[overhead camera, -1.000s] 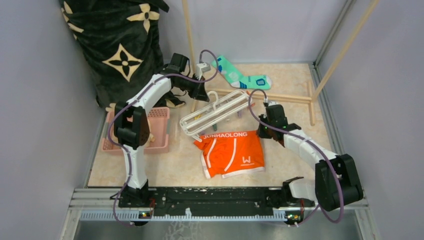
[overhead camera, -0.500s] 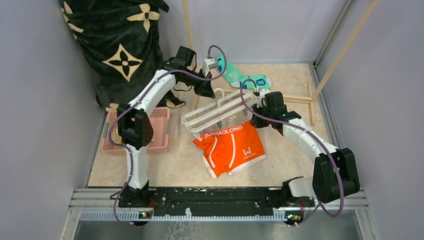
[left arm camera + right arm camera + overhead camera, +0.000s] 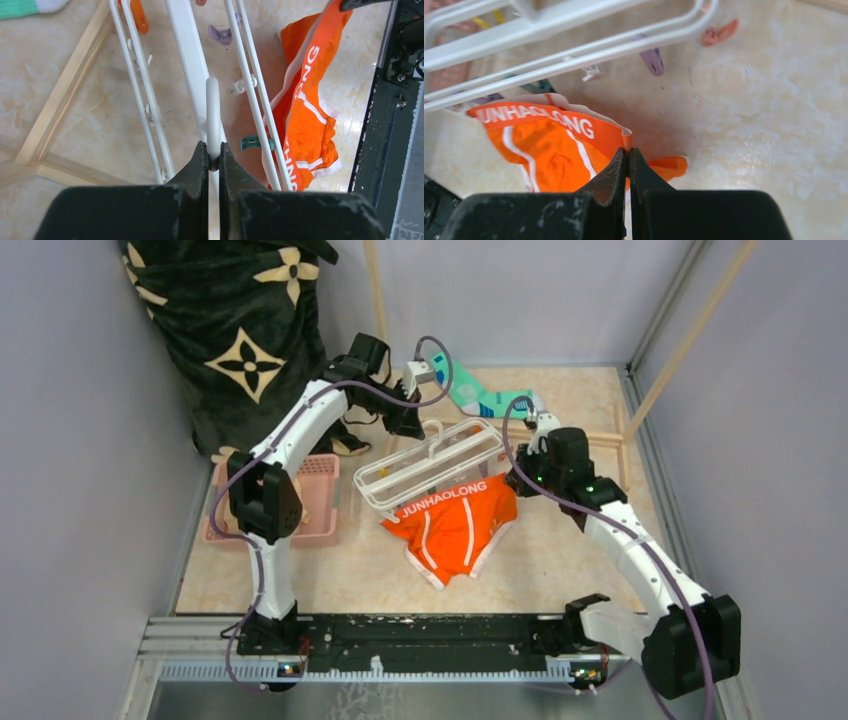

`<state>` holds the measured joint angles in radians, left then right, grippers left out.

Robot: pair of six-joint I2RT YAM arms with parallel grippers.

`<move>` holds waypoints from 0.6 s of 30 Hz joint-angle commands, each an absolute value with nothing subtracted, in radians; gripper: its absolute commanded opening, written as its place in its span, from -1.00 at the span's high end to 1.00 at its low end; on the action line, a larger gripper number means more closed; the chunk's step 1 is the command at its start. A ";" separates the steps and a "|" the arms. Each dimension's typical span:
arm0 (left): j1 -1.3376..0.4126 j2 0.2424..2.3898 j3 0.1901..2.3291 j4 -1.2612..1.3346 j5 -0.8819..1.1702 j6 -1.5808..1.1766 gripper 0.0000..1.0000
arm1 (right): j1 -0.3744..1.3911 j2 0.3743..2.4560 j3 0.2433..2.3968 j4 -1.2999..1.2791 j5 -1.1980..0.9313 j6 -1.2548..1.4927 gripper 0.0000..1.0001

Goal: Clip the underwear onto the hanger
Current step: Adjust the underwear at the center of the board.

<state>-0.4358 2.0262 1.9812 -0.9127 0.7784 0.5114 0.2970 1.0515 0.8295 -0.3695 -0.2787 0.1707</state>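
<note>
The orange underwear (image 3: pixel 455 525) hangs crumpled, its lettered waistband just under the near rail of the white hanger (image 3: pixel 430 465). My left gripper (image 3: pixel 412 424) is shut on the hanger's hook (image 3: pixel 213 117) and holds the frame tilted above the floor. My right gripper (image 3: pixel 520 477) is shut on the waistband's right corner (image 3: pixel 626 141) and holds it lifted. The underwear also shows in the left wrist view (image 3: pixel 305 110) and the right wrist view (image 3: pixel 549 145). Small clothespins dangle from the rails, among them a purple one (image 3: pixel 653 61) and an orange one (image 3: pixel 720 33).
A teal patterned sock (image 3: pixel 485 395) lies at the back behind the hanger. A pink basket (image 3: pixel 320 502) stands at the left. A dark patterned fabric bundle (image 3: pixel 235 330) fills the back left corner. Pale wooden poles (image 3: pixel 585 435) lie and stand at the back right.
My right gripper has lifted the underwear's waistband corner off the floor toward the hanger, bunching the cloth. My left gripper has raised the hanger by its hook.
</note>
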 commanded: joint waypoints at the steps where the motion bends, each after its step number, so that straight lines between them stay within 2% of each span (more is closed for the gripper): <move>1: -0.442 2.080 2.048 -0.920 0.783 0.568 1.00 | 0.292 1.119 0.798 -0.386 -0.060 0.251 1.00; 4: -0.446 2.151 2.115 -0.918 0.800 0.576 1.00 | 0.291 1.187 0.795 -0.335 0.028 0.269 1.00; 8: -0.465 2.215 2.155 -0.917 0.791 0.599 1.00 | 0.290 1.301 0.822 -0.248 0.034 0.278 1.00; 16: -0.471 2.223 2.129 -0.897 0.741 0.610 1.00 | 0.289 1.457 0.864 -0.069 0.085 0.234 0.98; 18: -0.471 2.220 2.125 -0.884 0.735 0.600 0.96 | 0.290 1.489 0.876 -0.047 0.106 0.223 0.90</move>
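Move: The right fingers hold the right end of the underwear's waistband; the underwear's middle hangs about 11 cm to the left, 5 cm back and 10 cm below that hand. The hanger's middle is some 15 cm left, 7 cm ahead and 8 cm lower, and the rack's wooden bar lies straight ahead about 18 cm, 12 cm down. From the left hand, holding the hook, the underwear is roughly 16 cm back, 5 cm right and 11 cm below; the hanger's middle is level sideways, 3 cm back, 9 cm down. Still pinching the waistband's right end, the right hand brings it about 12 cm down to the board, easing to the right and then forward some 5 cm, while turning clockwise and tipping down; at the very end its squeeze slackens, the fingers not yet apart. The left hand keeps the hook and lowers the hanger about 5 cm, drifting forward and right. ##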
